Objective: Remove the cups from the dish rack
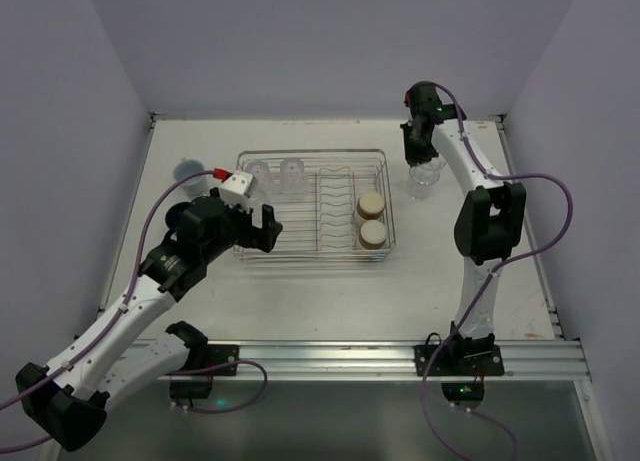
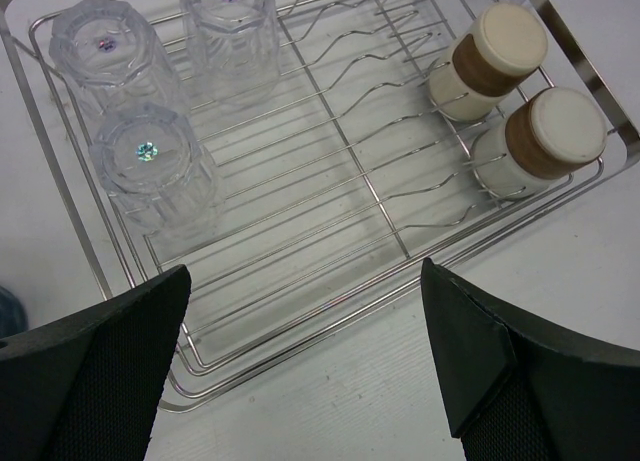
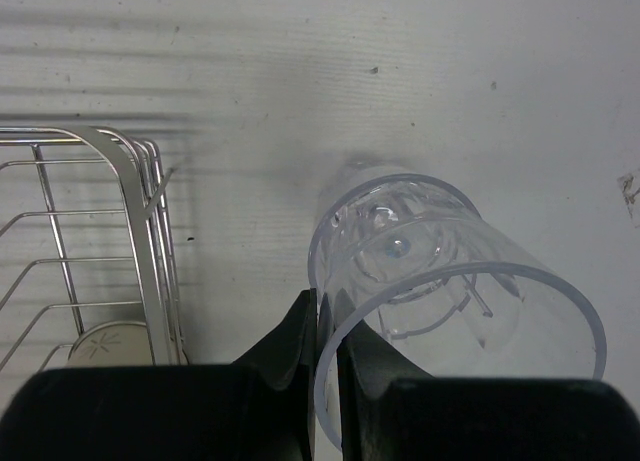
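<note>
The silver wire dish rack (image 1: 330, 152) sits mid-table. Three clear cups stand upside down at its left end (image 2: 105, 46), (image 2: 228, 21), (image 2: 150, 161). Two tan cups (image 2: 490, 56), (image 2: 545, 141) lean at its right end. My left gripper (image 1: 255, 226) (image 2: 305, 276) hangs open over the rack's near left rim, holding nothing. Right of the rack, my right gripper (image 1: 420, 166) (image 3: 327, 311) is shut on the rim of a clear cup (image 1: 425, 181) (image 3: 450, 281), one finger inside and one outside. I cannot tell whether the cup's base touches the table.
A dark blue cup (image 1: 188, 169) stands on the table just left of the rack (image 2: 594, 76). In the right wrist view the rack's right end (image 3: 140, 241) lies close to the left of the held cup. Walls close the table on three sides.
</note>
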`<action>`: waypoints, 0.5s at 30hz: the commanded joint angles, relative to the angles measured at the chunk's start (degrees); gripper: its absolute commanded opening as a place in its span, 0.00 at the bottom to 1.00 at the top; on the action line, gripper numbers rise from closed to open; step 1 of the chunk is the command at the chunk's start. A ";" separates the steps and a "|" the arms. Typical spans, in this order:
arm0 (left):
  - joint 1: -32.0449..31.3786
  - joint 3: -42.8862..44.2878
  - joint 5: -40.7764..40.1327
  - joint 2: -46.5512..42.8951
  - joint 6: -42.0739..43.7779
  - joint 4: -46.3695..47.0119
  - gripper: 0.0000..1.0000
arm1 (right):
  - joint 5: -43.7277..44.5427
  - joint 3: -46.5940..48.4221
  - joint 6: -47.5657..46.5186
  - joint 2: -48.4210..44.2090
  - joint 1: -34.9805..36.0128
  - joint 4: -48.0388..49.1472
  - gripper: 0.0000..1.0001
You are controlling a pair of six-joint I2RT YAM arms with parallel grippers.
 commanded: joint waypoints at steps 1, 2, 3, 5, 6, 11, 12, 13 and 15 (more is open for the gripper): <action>0.74 -0.19 -0.28 0.57 1.12 1.26 1.00 | -0.51 0.35 -2.48 -0.65 -0.48 0.80 0.09; 0.74 0.07 -0.46 1.18 1.04 1.26 1.00 | -0.42 0.26 -2.39 -1.00 -0.57 0.80 0.18; 0.83 0.16 -0.89 1.54 1.12 1.17 1.00 | -0.42 0.26 -2.22 -1.27 -0.57 0.89 0.21; 0.83 0.51 -1.60 2.42 0.69 1.00 1.00 | -0.95 0.08 -1.87 -2.58 -0.57 1.50 0.34; 0.83 0.60 -2.30 2.68 0.51 0.73 1.00 | -1.21 -0.18 -1.34 -3.20 -0.48 1.94 0.38; 0.92 1.74 -2.39 4.53 -1.51 0.47 1.00 | -5.52 -1.41 0.24 -6.19 -0.31 4.40 0.54; 0.92 1.92 -2.91 4.79 -1.86 0.47 1.00 | -5.61 -2.72 1.03 -7.84 -0.39 4.93 0.54; 0.92 2.18 -3.35 5.14 -2.21 0.47 1.00 | -5.87 -3.69 1.47 -8.99 -0.22 6.67 0.54; 0.92 3.15 -4.84 6.11 -3.70 0.38 1.00 | -7.54 -7.55 2.96 -11.71 0.22 9.05 0.55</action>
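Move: The right hand still pinches the left rim of an upright clear cup, its middle about 4 cm to the right and 5 cm below, standing nested in another clear cup; the dish rack's two brown-banded cups stand some 10 cm left, one 8 cm back, one 15 cm back. From the left hand, the nearest racked clear cup is about 11 cm ahead, 3 cm left and 12 cm down, with another clear cup 6 cm beyond that cup. The right hand lets go of the clear cup's rim, its fingers opening from nearly shut to about half while it eases barely forward, then draws about 1.5 cm left towards the rack and about as far up, tilting slightly, as it begins to leave the cup. Meanwhile the left hand, fingers still wide open, sinks some 2.5 cm and edges about 1 cm forward towards the nearest clear cup in the rack, its fingers tipping about 5 degrees further down. ##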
